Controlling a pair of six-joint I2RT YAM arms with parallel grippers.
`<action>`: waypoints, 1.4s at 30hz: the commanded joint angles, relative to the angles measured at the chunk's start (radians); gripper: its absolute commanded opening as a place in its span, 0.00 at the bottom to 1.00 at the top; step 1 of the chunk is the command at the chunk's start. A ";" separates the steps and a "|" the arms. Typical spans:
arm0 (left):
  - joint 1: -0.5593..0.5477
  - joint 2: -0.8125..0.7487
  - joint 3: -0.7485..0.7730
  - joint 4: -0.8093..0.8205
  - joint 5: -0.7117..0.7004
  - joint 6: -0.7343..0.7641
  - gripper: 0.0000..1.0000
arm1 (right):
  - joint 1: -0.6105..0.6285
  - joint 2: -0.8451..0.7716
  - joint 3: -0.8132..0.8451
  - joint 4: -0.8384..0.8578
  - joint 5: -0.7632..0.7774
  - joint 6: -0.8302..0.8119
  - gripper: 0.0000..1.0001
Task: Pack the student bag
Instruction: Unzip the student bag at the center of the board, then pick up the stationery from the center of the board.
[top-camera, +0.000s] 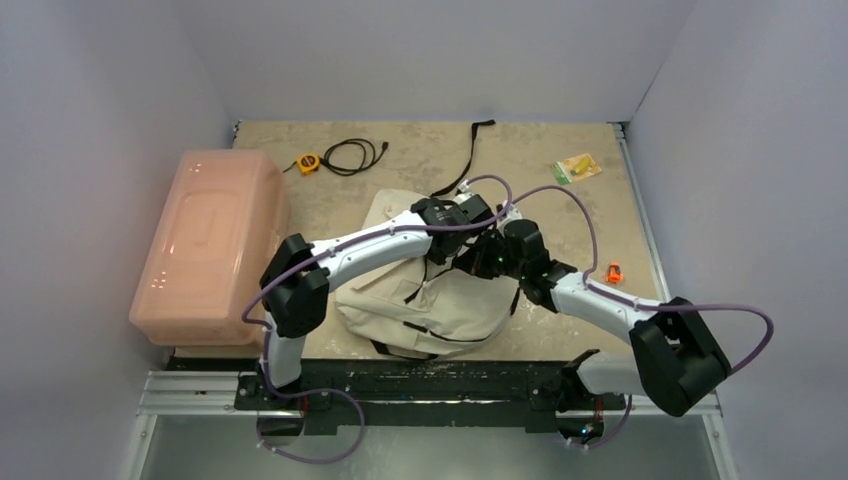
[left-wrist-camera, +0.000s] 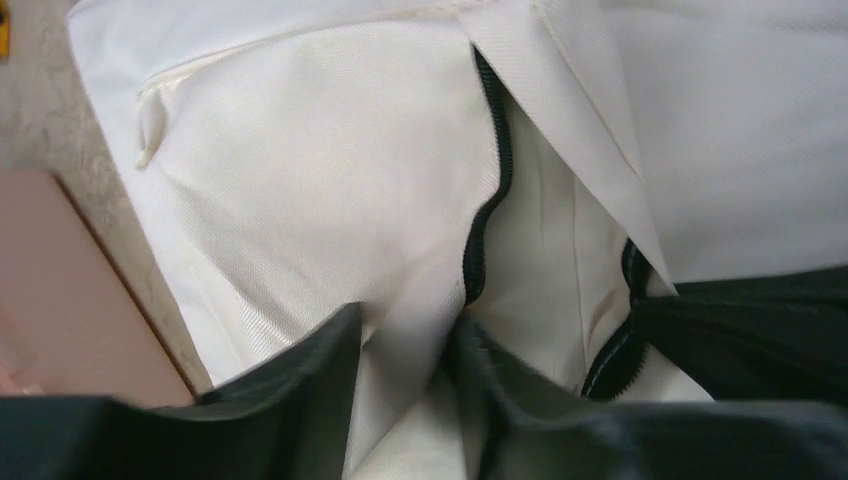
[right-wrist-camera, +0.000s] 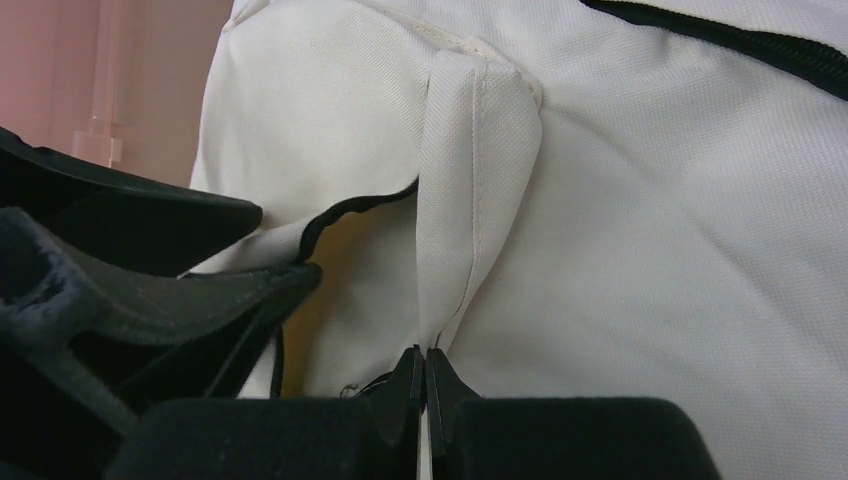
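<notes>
The student bag, a cream canvas backpack with black zipper trim, lies in the middle of the table. Both grippers meet over its upper right part. My left gripper is nearly closed, and a raised fold of bag fabric stands between its two black fingers beside the zipper. My right gripper is shut on a seamed fold of the bag, next to a gap in the zipper line. The left gripper's fingers show at the left of the right wrist view.
A large pink bin stands left of the bag. At the back lie a yellow tape measure, a coiled black cable, a black strap and a yellow-green packet. A small orange item lies at the right.
</notes>
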 joint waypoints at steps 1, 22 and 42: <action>0.001 -0.020 0.042 -0.044 -0.255 0.036 0.19 | -0.009 -0.041 -0.028 0.002 0.007 0.012 0.00; 0.167 -0.254 -0.184 0.149 0.510 -0.181 0.00 | -0.156 -0.107 0.550 -0.540 0.141 -0.262 0.79; 0.183 -0.157 -0.085 0.079 0.546 -0.060 0.00 | -0.595 0.707 1.160 -0.631 0.614 -0.144 0.99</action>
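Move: The zip-side fold of the student bag that my left hand is closing on lies between its fingertips, about 1 cm below the hand point and level otherwise; the zip's other edge is some 5 cm to its right and 1 cm back. My right hand already pinches cloth there; the banana pack it heads for is about 28 cm ahead, 33 cm right and 10 cm lower. The black strap lies roughly 28 cm ahead of that hand, 3 cm right. I shut my left fingers on the bag's zip-side fold, lift it about 4 cm and ease partly back down, rolling the hand's left side lower by some 25 degrees and tipping the fingers steeper. My right hand holds its pinch at first, then opens wide, lets go of the cloth, rises in an arc and swings forward and right towards the banana pack, turning clockwise and coming down again, nearly 40 cm in all. ##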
